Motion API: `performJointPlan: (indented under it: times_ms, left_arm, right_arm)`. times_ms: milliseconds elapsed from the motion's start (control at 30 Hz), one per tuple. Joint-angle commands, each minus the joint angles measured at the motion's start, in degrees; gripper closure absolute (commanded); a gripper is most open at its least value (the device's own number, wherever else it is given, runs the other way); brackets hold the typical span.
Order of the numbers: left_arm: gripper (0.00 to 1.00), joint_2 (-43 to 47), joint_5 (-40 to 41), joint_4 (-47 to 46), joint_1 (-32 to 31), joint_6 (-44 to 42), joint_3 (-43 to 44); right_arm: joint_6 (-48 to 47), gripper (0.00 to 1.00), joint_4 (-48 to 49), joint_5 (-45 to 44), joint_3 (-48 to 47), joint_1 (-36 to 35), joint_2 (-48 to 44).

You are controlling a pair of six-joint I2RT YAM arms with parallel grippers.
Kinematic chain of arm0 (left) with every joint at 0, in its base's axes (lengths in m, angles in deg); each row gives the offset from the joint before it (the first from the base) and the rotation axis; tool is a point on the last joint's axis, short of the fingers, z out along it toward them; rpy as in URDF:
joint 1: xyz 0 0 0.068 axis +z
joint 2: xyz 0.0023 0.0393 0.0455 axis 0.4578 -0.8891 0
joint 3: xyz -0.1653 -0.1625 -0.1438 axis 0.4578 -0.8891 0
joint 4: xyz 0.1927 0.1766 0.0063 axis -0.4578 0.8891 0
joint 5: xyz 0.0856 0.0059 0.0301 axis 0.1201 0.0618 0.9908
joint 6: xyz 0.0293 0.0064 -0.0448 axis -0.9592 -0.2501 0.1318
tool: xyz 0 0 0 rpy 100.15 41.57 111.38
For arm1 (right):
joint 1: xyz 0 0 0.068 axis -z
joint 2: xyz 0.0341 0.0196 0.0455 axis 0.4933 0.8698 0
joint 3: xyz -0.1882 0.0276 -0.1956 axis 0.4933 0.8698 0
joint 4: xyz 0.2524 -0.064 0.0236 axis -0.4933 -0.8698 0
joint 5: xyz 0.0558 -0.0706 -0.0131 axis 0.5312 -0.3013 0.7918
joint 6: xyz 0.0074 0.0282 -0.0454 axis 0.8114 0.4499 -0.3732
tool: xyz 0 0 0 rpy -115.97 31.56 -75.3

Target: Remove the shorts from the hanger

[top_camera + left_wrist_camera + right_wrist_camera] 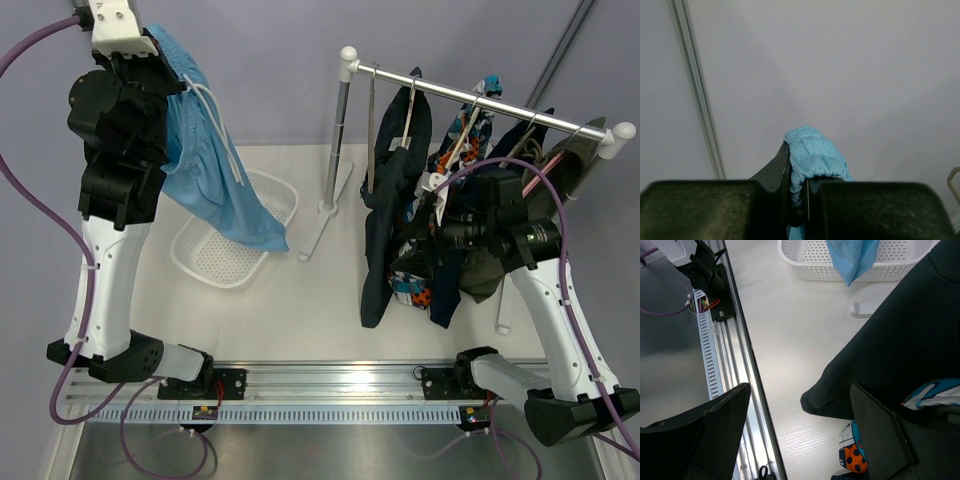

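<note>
My left gripper [799, 195] is raised high at the back left and is shut on the waistband of the light blue shorts [815, 155]. These shorts [210, 170] hang from it with their white drawstring dangling, and their lower end reaches over the white basket [215, 255]. The dark navy shorts [385, 220] hang from a hanger [408, 110] on the clothes rail [480, 100]. My right gripper [800, 390] is open and empty, next to the hem of the dark shorts [900, 330].
Other garments hang on the rail, one patterned with orange dots [855, 455]. The rack's upright post [338, 140] stands beside the basket [810, 265]. The arms' metal base rail [330, 385] runs along the near edge.
</note>
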Motion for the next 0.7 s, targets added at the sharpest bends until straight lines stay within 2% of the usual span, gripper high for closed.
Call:
performJointPlan:
  times_ms: [0,67,200,400,433,533,567,667]
  left_arm:
    - [1.00,1.9,0.3,-4.5,0.9,-0.7,-2.0]
    - [1.00,2.8,-0.4,-3.2,1.0,0.9,-5.5]
    - [1.00,7.4,-3.3,-5.4,1.1,3.7,-25.3]
    - [1.00,10.4,-8.8,-5.6,1.1,8.5,-46.7]
    - [0.97,10.4,-11.3,-5.8,1.1,11.2,-51.6]
    - [0.64,9.3,-20.3,-4.7,1.1,15.3,-57.3]
    - [0.40,8.3,-21.4,-3.9,1.1,16.3,-57.8]
    - [0.28,7.5,-22.8,-1.0,1.1,18.5,-58.1]
  right_arm:
    - [0.5,0.10,1.3,1.8,-0.7,0.3,0.6]
    - [0.5,0.10,0.9,2.0,-0.8,0.3,0.8]
    - [0.0,0.10,0.1,1.9,-1.0,0.3,0.4]
    - [-0.5,0.10,-1.2,2.0,-1.0,0.4,-0.1]
    - [-0.4,0.10,-1.3,2.0,-1.1,0.3,0.0]
    - [-0.3,0.10,-1.4,2.0,-1.1,0.4,0.2]
    - [-0.3,0.10,-1.6,2.0,-1.1,0.3,0.3]
    - [-1.0,0.10,-2.9,2.0,-1.7,0.4,0.6]
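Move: My left hand still pinches the blue shorts by the waistband, high up. The white basket they go to lies nearly straight below, its middle about 59 cm down, 2 cm ahead and 2 cm right. The rack's left foot stands some 23 cm right of the basket and 5 cm farther out. The empty hanger hangs roughly 31 cm right of my left hand, 6 ahead and 20 lower. From my right hand the basket is about 43 cm left, 19 ahead and 27 down. I swing my left hand fast down towards the basket, some 42 cm, carrying the shorts by the waistband and drifting about 6 cm right, while the fingers tip downward by roughly 50 degrees. It bows out slightly, then comes back a little. Only in the last stretch, still going down, do I open the fingers past half and let go of the shorts. ##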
